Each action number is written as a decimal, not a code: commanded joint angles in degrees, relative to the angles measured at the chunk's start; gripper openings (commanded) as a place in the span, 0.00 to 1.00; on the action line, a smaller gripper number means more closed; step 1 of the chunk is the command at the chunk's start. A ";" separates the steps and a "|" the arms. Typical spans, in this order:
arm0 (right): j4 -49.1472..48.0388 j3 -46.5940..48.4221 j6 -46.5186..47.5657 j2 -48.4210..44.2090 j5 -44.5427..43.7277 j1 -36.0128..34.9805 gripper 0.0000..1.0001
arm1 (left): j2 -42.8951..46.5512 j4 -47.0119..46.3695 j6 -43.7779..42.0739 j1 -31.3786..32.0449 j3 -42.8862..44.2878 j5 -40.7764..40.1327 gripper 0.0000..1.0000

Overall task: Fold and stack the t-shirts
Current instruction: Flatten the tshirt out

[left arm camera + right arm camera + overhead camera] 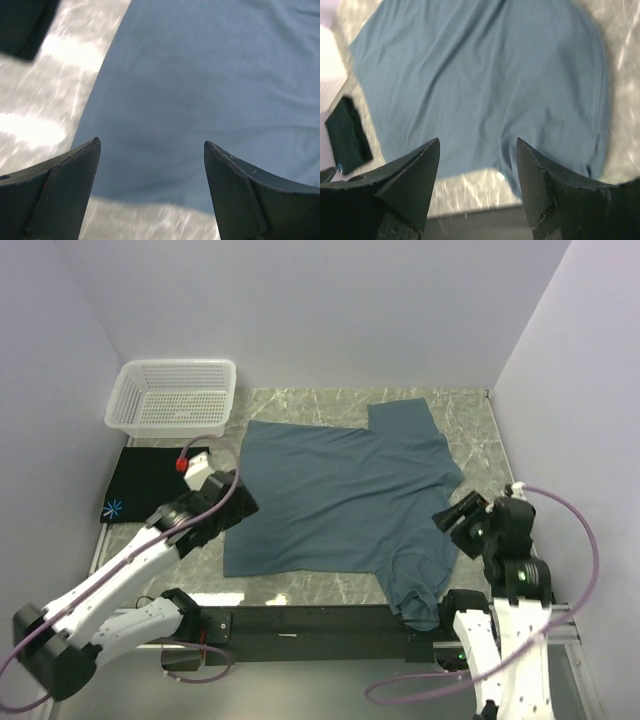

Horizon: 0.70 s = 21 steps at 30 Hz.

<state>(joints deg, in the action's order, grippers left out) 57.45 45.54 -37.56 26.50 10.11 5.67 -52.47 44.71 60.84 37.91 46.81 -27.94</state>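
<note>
The slate-blue t-shirt (340, 500) lies spread flat across the middle of the marble table, with one sleeve (420, 605) drooping over the near edge at the right. The black t-shirt (145, 485) lies folded at the left, its light-blue starburst print showing. My left gripper (232, 502) hovers open over the blue shirt's lower left corner; between its fingertips (151, 142) I see only cloth (200, 75) and table. My right gripper (455, 512) stands open above the shirt's right side (485, 75), nothing held (478, 140). The black shirt (347, 135) shows at far left.
A white lattice basket (175, 395) stands at the back left corner, just behind the black shirt. Walls close in the table on the left, back and right. A black rail (300, 620) runs along the near edge. Bare marble (460, 410) shows at the back right.
</note>
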 commanded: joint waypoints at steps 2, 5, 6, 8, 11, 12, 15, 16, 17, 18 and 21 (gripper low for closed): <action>-20.70 -3.08 -2.08 11.60 -7.61 0.30 0.67 | -11.67 -18.15 -11.70 -8.37 3.72 10.51 0.89; -26.06 -2.21 -1.02 21.87 -12.46 0.83 0.67 | -21.86 -20.89 -14.95 -11.63 9.24 13.43 0.88; -27.38 -1.95 -0.24 24.54 -13.35 1.09 0.67 | -24.58 -21.15 -16.70 -12.24 10.92 13.88 0.88; -30.81 -0.38 0.64 31.72 -14.59 2.75 0.67 | -31.97 -20.63 -18.03 -14.17 15.74 15.98 0.87; -35.12 2.09 1.53 40.78 -15.21 5.13 0.67 | -39.80 -19.66 -19.18 -16.55 21.46 19.15 0.87; -36.43 2.45 1.18 42.91 -14.60 5.75 0.67 | -41.21 -20.09 -19.79 -17.08 22.44 19.68 0.87; -41.80 4.73 1.35 52.31 -11.27 7.85 0.67 | -46.31 -20.80 -20.84 -17.78 25.78 20.03 0.88; -42.76 7.00 1.44 54.86 -8.82 8.21 0.67 | -48.93 -20.72 -21.02 -18.13 26.66 20.12 0.88; -42.69 8.24 1.44 59.06 -8.70 8.48 0.67 | -50.26 -20.54 -21.20 -18.31 28.41 20.03 0.89; -42.77 9.21 2.05 60.84 -8.88 8.74 0.67 | -51.41 -20.28 -21.72 -18.49 29.21 20.12 0.89; -44.36 12.11 4.25 65.77 -9.05 9.44 0.68 | -55.80 -20.27 -22.52 -18.66 31.76 19.77 0.90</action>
<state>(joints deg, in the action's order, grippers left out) 17.61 54.17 -35.73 90.17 0.73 14.28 -105.16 25.52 40.97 19.46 74.70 -9.32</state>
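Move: The left hand is over the t-shirt's left part; the t-shirt's far-left corner lies about 29 cm ahead and 3 cm left, some 14 cm below. The black t-shirt is about 17 cm ahead and 22 cm left, the basket 32 cm ahead and 22 cm left. From the right hand, the t-shirt's bulging right edge is some 24 cm ahead, 10 cm right and 17 cm down; the far sleeve is 38 cm ahead and 2 cm left, the rumpled near sleeve level and 3 cm left. Forward and down go both hands at once, quick and empty with fingers staying wide open. The left travels about 19 cm out over the t-shirt towards its far-left corner, sinking and slowing; the right sweeps some 20 cm forward while dropping and drifting right to the t-shirt's right edge. Both wrists tip further down, the right also turning clockwise. ##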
